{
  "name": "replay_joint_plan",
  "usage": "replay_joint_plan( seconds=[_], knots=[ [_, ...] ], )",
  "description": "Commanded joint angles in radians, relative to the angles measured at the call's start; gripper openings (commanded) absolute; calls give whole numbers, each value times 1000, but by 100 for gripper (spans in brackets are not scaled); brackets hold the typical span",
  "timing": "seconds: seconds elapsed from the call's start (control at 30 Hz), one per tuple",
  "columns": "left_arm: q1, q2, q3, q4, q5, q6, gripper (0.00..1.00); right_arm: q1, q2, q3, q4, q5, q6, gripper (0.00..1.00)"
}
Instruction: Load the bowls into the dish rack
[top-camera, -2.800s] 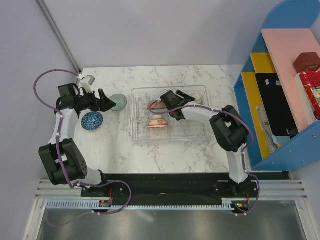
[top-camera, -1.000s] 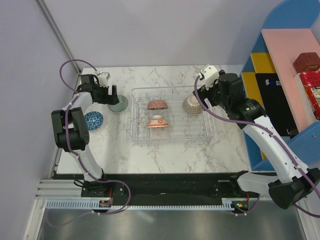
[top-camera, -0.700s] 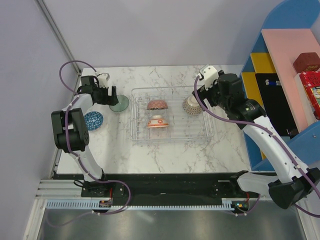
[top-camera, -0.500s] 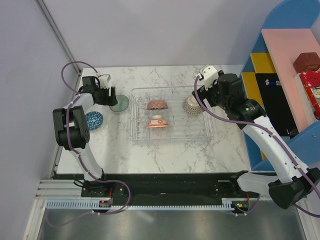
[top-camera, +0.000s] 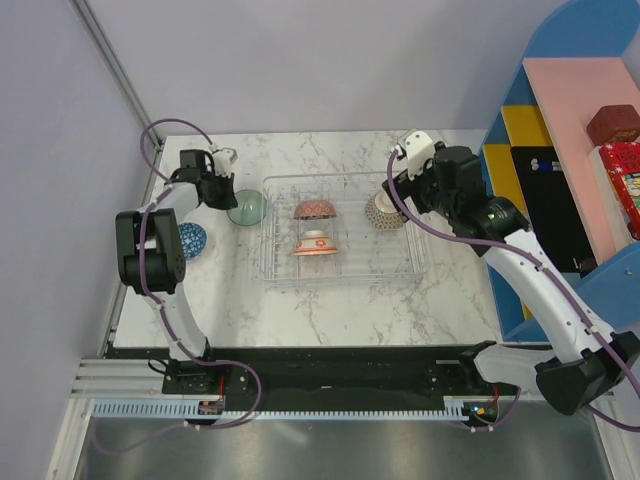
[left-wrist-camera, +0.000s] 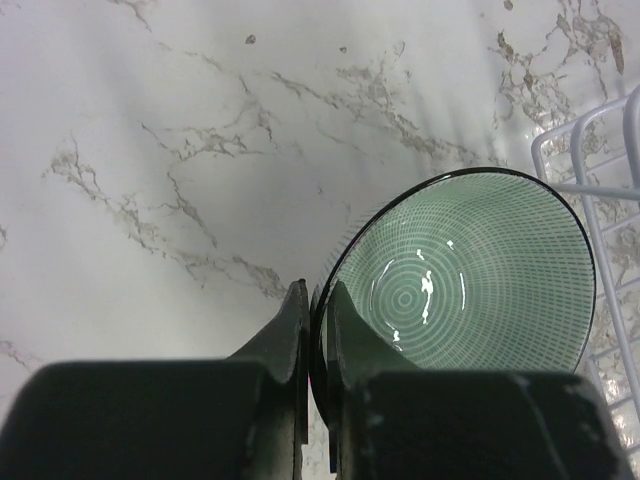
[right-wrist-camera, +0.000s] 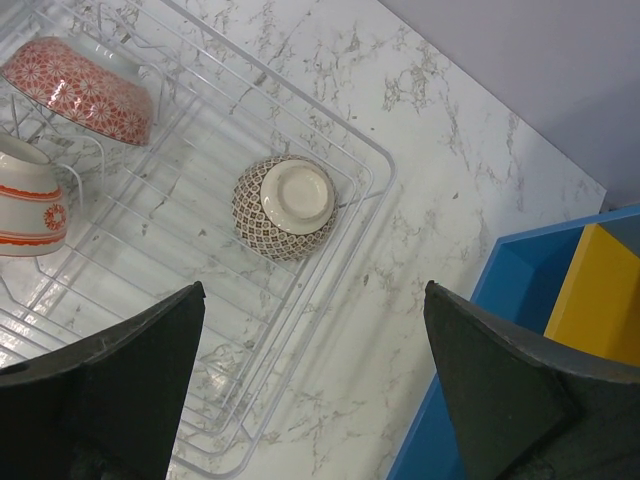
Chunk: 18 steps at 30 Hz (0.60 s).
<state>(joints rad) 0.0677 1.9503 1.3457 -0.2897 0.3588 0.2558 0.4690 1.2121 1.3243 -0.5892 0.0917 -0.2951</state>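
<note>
My left gripper (top-camera: 222, 196) (left-wrist-camera: 317, 292) is shut on the rim of the pale green bowl (top-camera: 246, 208) (left-wrist-camera: 470, 275), holding it tilted just left of the dish rack (top-camera: 342, 275). The rack's wire edge shows in the left wrist view (left-wrist-camera: 590, 190). Inside the rack are a red-orange patterned bowl (top-camera: 313, 209) (right-wrist-camera: 80, 88), a red-and-white bowl (top-camera: 313, 243) (right-wrist-camera: 28, 205) and a beige lattice bowl upside down (top-camera: 382, 210) (right-wrist-camera: 285, 206). A blue bowl (top-camera: 190, 238) sits on the table, partly behind my left arm. My right gripper (top-camera: 405, 185) (right-wrist-camera: 315, 345) is open and empty above the rack's right end.
A blue, yellow and pink shelf unit (top-camera: 560, 160) (right-wrist-camera: 520, 330) stands along the right edge, holding a black case and red boxes. A metal pole (top-camera: 115, 70) rises at the back left corner. The marble table (top-camera: 330, 320) extends in front of the rack.
My left gripper has moved right with the green bowl, from the table's left side up to the rack's left edge, tilting it. My right arm has barely moved.
</note>
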Motion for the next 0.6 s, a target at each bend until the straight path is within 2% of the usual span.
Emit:
replay_joint_plan(
  seconds=[0.0,0.2,0.33,0.37,0.4,0.43,0.47,0.5,0.57],
  knots=[
    [33,-117,6,-29,72,27,2,0,38,3,69,-21,89,98],
    [40,-298,62,-112,166,33,2,-33,130,68,80,-191,211,98],
    [20,-398,76,-144,302,2,2,-85,188,130,81,-403,278,98],
    [3,-413,75,-146,325,-10,2,-102,199,144,78,-553,324,97],
    [-17,-436,73,-149,351,-13,2,-136,211,156,80,-625,347,97],
    [-85,-445,64,-149,358,-13,2,-151,237,179,83,-694,370,97],
    [-118,-450,60,-147,367,-16,2,-161,250,187,100,-839,426,97],
    [-181,-456,53,-144,399,-18,2,-180,265,191,114,-900,451,98],
    [-238,-458,37,-114,428,-42,2,-188,302,182,176,-1057,541,98]
  ],
)
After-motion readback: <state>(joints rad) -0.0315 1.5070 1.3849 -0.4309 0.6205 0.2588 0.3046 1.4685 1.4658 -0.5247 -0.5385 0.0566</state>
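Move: The left fingers already pinch the green bowl's left rim; the dish rack to carry it over has its middle about 32 cm right, 4 cm nearer the base and slightly lower. In it, the pink bowl stands some 24 cm right, level ahead, and the striped bowl 24 cm right, 11 cm back. From the open right gripper, the green bowl is about 40 cm left, 13 cm ahead, 25 cm below; the brown patterned bowl is 12 cm ahead, 1 cm left and equally low. Keep the pinch on the green bowl's rim and lift the left gripper about 20 cm off the table, drawing back a little, then swing it right over the rack's left end, tilting its fingers up and turning clockwise. Meanwhile bring the open right gripper some 7 cm left towards the green bowl, dipping, then rising again, its left side rolling up about 30 degrees as it tips down. ##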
